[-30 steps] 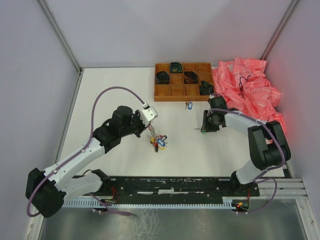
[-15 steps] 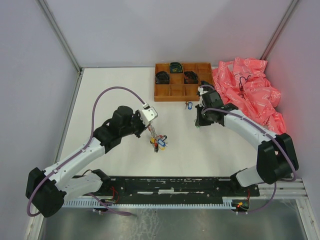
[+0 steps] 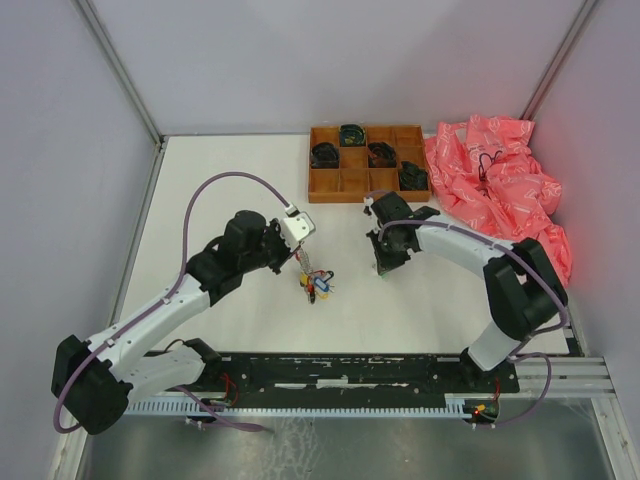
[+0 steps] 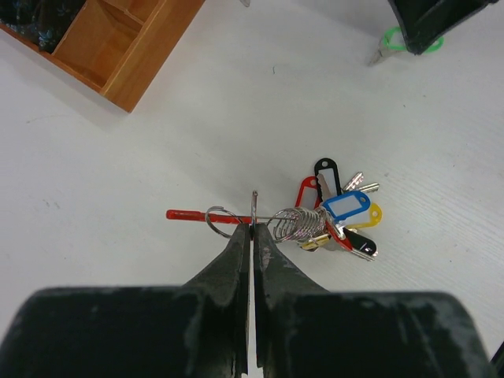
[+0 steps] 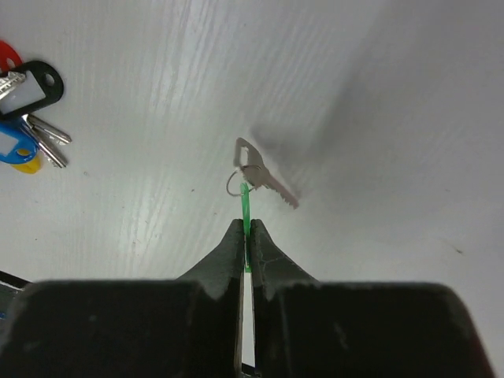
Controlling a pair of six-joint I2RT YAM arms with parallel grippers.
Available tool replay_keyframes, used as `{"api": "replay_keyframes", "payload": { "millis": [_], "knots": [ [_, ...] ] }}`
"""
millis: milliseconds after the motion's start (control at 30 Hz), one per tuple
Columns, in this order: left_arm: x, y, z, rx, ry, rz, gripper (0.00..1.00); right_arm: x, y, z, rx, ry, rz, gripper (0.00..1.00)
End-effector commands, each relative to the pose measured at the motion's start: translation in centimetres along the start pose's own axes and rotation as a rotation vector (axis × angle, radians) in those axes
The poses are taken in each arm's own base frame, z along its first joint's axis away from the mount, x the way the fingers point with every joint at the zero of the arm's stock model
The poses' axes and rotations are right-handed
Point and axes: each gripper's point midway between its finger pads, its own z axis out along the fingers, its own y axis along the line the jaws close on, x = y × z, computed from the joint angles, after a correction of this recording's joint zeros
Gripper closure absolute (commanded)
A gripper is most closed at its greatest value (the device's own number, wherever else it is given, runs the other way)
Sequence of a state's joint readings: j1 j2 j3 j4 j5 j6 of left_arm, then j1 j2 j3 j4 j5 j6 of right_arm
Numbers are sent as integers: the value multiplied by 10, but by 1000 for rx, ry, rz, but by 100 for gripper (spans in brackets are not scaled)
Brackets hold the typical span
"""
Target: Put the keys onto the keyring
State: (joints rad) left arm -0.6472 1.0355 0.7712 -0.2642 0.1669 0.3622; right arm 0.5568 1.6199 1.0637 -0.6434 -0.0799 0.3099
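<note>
The keyring point(image 4: 254, 206) is a thin wire ring seen edge-on, and my left gripper point(image 4: 253, 230) is shut on it. A red strap point(image 4: 187, 214) sticks out to its left. A bunch of keys with black, red, blue and yellow tags point(image 4: 342, 211) lies to its right on the table. In the top view the bunch point(image 3: 318, 285) lies just below the left gripper point(image 3: 304, 262). My right gripper point(image 5: 246, 227) is shut on a green tag point(image 5: 246, 203), and a silvery key point(image 5: 264, 179) hangs from the tag on a small ring. The right gripper point(image 3: 383, 266) is a short way right of the bunch.
A brown wooden compartment tray point(image 3: 340, 185) with dark coiled items stands at the back. Crumpled pink bags point(image 3: 495, 185) lie at the back right. The tray's corner point(image 4: 126, 59) shows in the left wrist view.
The right arm has swung left towards the keyring, with the green-tagged key at its jaws. The left arm and the keyring have not moved.
</note>
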Motion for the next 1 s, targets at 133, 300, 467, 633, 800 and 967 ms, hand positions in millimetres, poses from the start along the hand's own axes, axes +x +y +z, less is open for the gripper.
{"api": "replay_keyframes", "payload": {
  "millis": [133,300,467,633,800,967],
  "knots": [
    [-26,11,-3,-32,-63,-14,97,-15,40,31,-136,-5,-16,88],
    [-26,10,-3,-28,-61,-12,97,-15,28,26,-76,-15,-48,81],
    [-27,9,-3,-22,-63,-13,97,-15,7,14,35,-32,-85,72],
    [-27,9,-3,-19,-62,-13,97,-19,4,6,52,-40,-133,65],
    [-28,9,-5,-21,-69,-9,97,-29,25,1,-76,-69,-226,55],
    [-28,8,-4,-17,-67,-9,97,-35,33,10,-128,-102,-258,54]
  ]
}}
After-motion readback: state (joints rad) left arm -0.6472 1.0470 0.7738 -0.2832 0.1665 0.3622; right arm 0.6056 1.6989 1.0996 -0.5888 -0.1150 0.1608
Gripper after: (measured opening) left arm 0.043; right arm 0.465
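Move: My right hand still pinches the green-tagged key over bare table; the spot for it is some 5 cm below, about 3 cm left and 1 cm back. The keyring bunch hangs about 18 cm to the left and 5 cm back of this hand, the blue-tagged key lies some 17 cm ahead and 2 cm left. From my left hand, that spot is about 21 cm right, 3 cm back and 17 cm below. I bring my right hand down about 3.5 cm while easing it 3 cm left and slightly back, setting the green-tagged key on the table. Then I open the fingers to nearly half, let go, and lift some 2.5 cm with a little forward, swaying right and then part way left again, the wrist turning counter-clockwise, ending about 10 degrees round. ##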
